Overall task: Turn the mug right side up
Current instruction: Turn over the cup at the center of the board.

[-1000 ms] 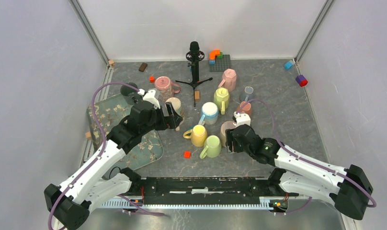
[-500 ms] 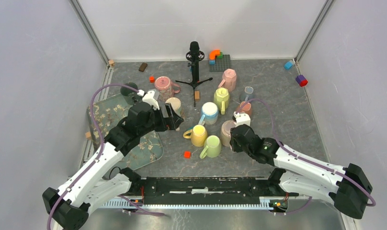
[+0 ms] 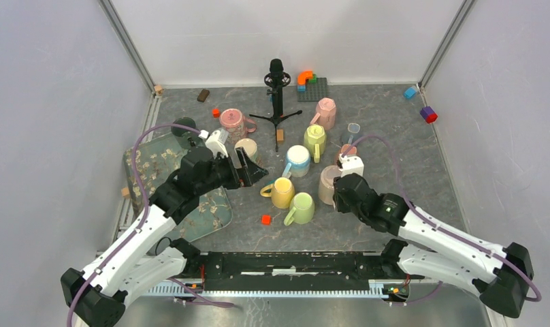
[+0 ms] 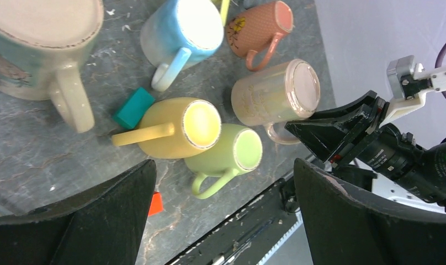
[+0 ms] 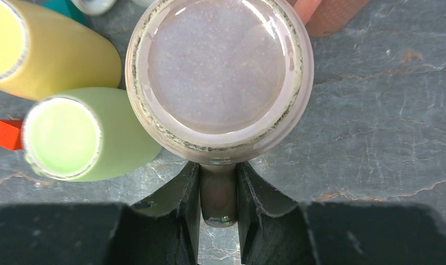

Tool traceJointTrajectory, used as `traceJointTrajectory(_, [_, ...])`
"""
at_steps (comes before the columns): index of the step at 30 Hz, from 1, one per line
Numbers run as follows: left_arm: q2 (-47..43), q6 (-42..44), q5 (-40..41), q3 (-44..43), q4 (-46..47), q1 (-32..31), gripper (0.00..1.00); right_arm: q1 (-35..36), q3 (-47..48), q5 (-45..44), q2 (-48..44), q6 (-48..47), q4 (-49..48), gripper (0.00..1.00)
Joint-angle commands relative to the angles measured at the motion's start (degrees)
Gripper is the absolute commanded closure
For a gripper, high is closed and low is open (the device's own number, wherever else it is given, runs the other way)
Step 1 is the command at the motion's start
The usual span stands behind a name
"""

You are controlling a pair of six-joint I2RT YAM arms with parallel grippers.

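The mug (image 3: 329,182) is a pinkish-beige one held upside down just above the grey table, its flat base (image 5: 219,72) facing up. My right gripper (image 3: 336,197) is at its near side, shut on the mug's handle (image 5: 218,196), which sits pinched between both fingers (image 5: 183,193). The left wrist view shows the same mug (image 4: 276,93) with the right arm beside it. My left gripper (image 3: 250,169) hovers open to the left of the mug cluster, with nothing between its fingers (image 4: 99,215).
A yellow mug (image 3: 282,193) and a green mug (image 3: 301,208) stand just left of the held mug. A blue-white mug (image 3: 298,160), a cream mug (image 3: 247,148), a small orange-pink cup (image 3: 348,151), a red block (image 3: 265,219), a microphone stand (image 3: 277,88) and a floral tray (image 3: 156,170) surround them.
My right gripper has closed on the mug's handle, and the mug with it has shifted slightly away from the table's near edge. The left arm has edged a little to the right.
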State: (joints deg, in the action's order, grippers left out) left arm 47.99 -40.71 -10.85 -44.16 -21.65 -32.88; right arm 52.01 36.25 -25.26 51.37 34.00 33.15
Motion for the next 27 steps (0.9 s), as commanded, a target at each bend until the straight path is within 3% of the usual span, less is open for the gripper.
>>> traceJointTrajectory(1, [-1.34, -4.92, -4.65, 0.56, 5.84, -0.16, 0.0, 0.11, 6.17, -4.77, -5.24, -0.76, -4.29, 1.0])
traceJointTrajectory(14, [-1.7, -12.06, -13.3, 2.28, 16.82, -0.17, 0.0, 0.07, 14.32, 1.63, -10.04, -0.34, -13.1, 1.0])
traceJointTrajectory(23, [-1.6, -25.11, -17.28, 10.95, 37.66, -0.16, 0.0, 0.06, 13.94, 10.3, -5.65, 4.07, -31.26, 1.0])
traceJointTrajectory(27, [-1.98, -27.82, -16.95, 13.35, 42.47, -0.16, 0.0, 0.1, 13.96, 13.58, -2.78, 6.64, -38.87, 1.0])
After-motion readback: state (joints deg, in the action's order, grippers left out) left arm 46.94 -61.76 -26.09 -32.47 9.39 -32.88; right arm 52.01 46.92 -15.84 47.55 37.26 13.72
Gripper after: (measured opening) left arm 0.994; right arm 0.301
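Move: The mug, upside down and just clear of the table, already hangs by its handle from the right fingers, its middle some 6 cm ahead and 2 cm left of them. The open left gripper, where it is being taken, is about 23 cm left, 2 cm ahead and 11 cm higher. From the right hand the green mug stands about 10 cm left and 2 cm ahead, the yellow mug 15 cm left and 6 cm ahead, both some 4 cm lower. From the left hand the held mug is roughly 21 cm right, 4 cm ahead and 11 cm lower. The mug goes up by its handle, some 16 cm in the right hand's unchanged pinch, first nearly straight, then swinging about 8 cm left towards the left gripper. Meanwhile the right wrist rolls its left side up around 30 degrees and tips the fingers upward. The left hand comes about 5 cm right and 4 cm up to meet it, rolling its left side down, fingers wide open. ##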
